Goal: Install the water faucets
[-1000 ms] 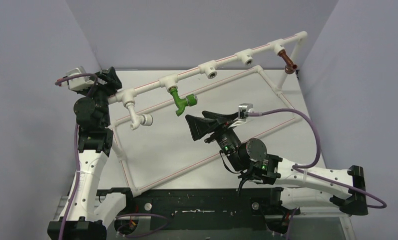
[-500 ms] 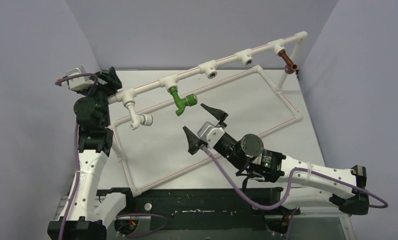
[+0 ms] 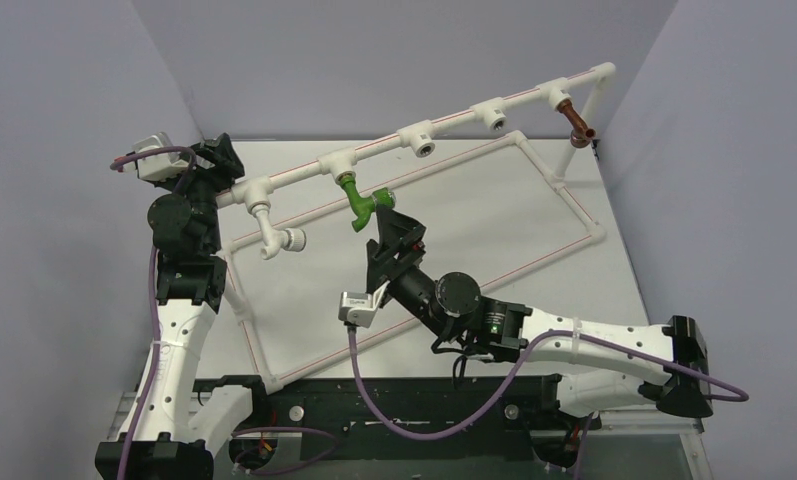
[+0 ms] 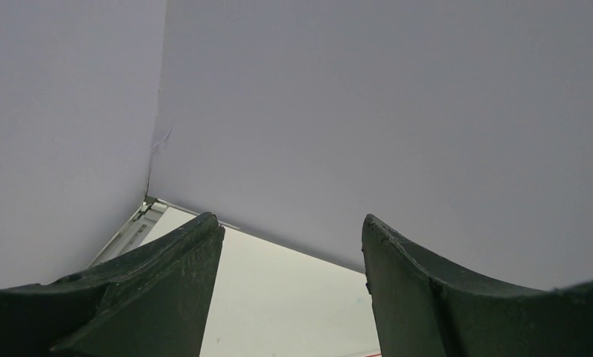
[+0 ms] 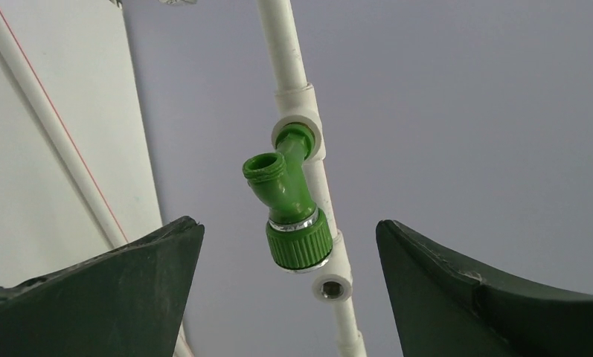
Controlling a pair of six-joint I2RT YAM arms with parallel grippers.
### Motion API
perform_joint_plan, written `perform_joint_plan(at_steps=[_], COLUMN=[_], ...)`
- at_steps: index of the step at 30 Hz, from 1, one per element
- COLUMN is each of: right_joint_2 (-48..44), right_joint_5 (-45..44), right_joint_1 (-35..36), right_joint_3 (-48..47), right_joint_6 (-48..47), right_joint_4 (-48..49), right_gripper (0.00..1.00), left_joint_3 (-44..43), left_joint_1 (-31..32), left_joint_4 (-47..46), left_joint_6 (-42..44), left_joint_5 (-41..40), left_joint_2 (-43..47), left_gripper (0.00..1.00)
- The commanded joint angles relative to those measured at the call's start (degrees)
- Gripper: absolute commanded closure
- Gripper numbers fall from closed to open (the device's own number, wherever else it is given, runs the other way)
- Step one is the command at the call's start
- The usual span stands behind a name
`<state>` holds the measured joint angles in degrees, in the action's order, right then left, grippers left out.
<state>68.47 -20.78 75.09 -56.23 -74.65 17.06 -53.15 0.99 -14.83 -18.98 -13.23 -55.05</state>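
The green water faucet [image 3: 362, 205] hangs from a tee on the white pipe rail [image 3: 454, 122]. Seen from the right wrist, this green faucet [image 5: 289, 204] stands just ahead between my spread fingers, untouched. My right gripper [image 3: 398, 228] is open, close below and to the right of it. The reddish-brown water faucet [image 3: 577, 122] hangs from the rail's far right tee. My left gripper [image 3: 224, 165] sits by the rail's left end. Its fingers [image 4: 167, 282] stand apart with nothing between them.
A white faucet [image 3: 277, 235] hangs from the leftmost tee. Two empty tee sockets [image 3: 421, 142] [image 3: 492, 118] sit along the rail, one socket [image 5: 332, 286] just behind the green faucet. The frame's base pipe [image 3: 404, 320] rings the table. Grey walls close in on three sides.
My right arm has edged left near the green faucet, its wrist rolling over and its jaws spreading wider. The left arm has not moved.
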Motion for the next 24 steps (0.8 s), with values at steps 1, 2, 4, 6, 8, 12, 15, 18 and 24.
perform_joint_plan(at_steps=[1, 2, 4, 6, 8, 12, 15, 18, 24], right_joint_2=[2.86, 3.74, 5.21, 6.67, 8.04, 9.81, 11.11, 12.09, 14.02], right_joint_5=[-4.45, -5.00, -5.82, -6.86, -8.09, -8.71, -9.42, -9.71, -10.53], right_joint_1=[-0.11, -0.17, -0.13, -0.33, -0.42, -0.51, -0.71, -1.15, -1.98], right_joint_3=[-2.57, -3.05, -3.57, -4.01, -4.19, -5.14, -6.09, -6.66, -7.95], right_joint_6=[-11.45, -12.39, -14.06, -15.85, -17.98, -18.95, -19.41, -19.74, -19.39], right_joint_4=[7.67, 7.98, 9.32, 10.38, 13.12, 14.84, 15.61, 16.59, 17.26], right_gripper=[0.11, 0.12, 0.14, 0.17, 0.20, 0.26, 0.31, 0.35, 0.47], left_joint_3=[5.60, 5.60, 5.60, 5.72, 5.73, 5.60, 5.60, 5.73, 5.60], left_joint_1=[-0.55, -0.51, -0.55, -0.56, -0.54, -0.53, -0.51, -0.55, -0.53], left_joint_4=[19.36, 19.37, 19.49, 19.35, 19.41, 19.39, 19.45, 19.38, 19.43], left_joint_6=[0.53, 0.53, 0.53, 0.53, 0.53, 0.53, 0.56, 0.61, 0.61], left_joint_5=[0.75, 0.75, 0.75, 0.75, 0.67, 0.74, 0.67, 0.61, 0.58], left_joint_2=[-4.65, -4.66, -4.69, -4.57, -4.61, -4.50, -4.41, -4.19, -4.09], left_gripper=[0.34, 0.34, 0.34, 0.34, 0.34, 0.34, 0.34, 0.34, 0.34])
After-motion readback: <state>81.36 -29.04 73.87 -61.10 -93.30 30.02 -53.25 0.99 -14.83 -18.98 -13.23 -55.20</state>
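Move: The green faucet lies about 6 cm ahead of my right hand and 3 cm to its left, nearly level with it. The white tee holding it is some 12 cm ahead, 7 cm left and 3 cm up; the next tee is about 17 cm ahead and 8 cm right, equally high. The white faucet hangs 20 cm straight to the left. From my left hand, the green faucet is about 26 cm right, 10 cm back and slightly lower. With one finger above and one below, I bring my right hand forward about 4 cm and some 2.5 cm left onto the green faucet's spout end, dipping a centimetre, then rising about two. I roll roughly 15 degrees counter-clockwise as seen from behind the hand, swing a little clockwise, and narrow the wide-open fingers to just over half around the spout without a visible grip. ##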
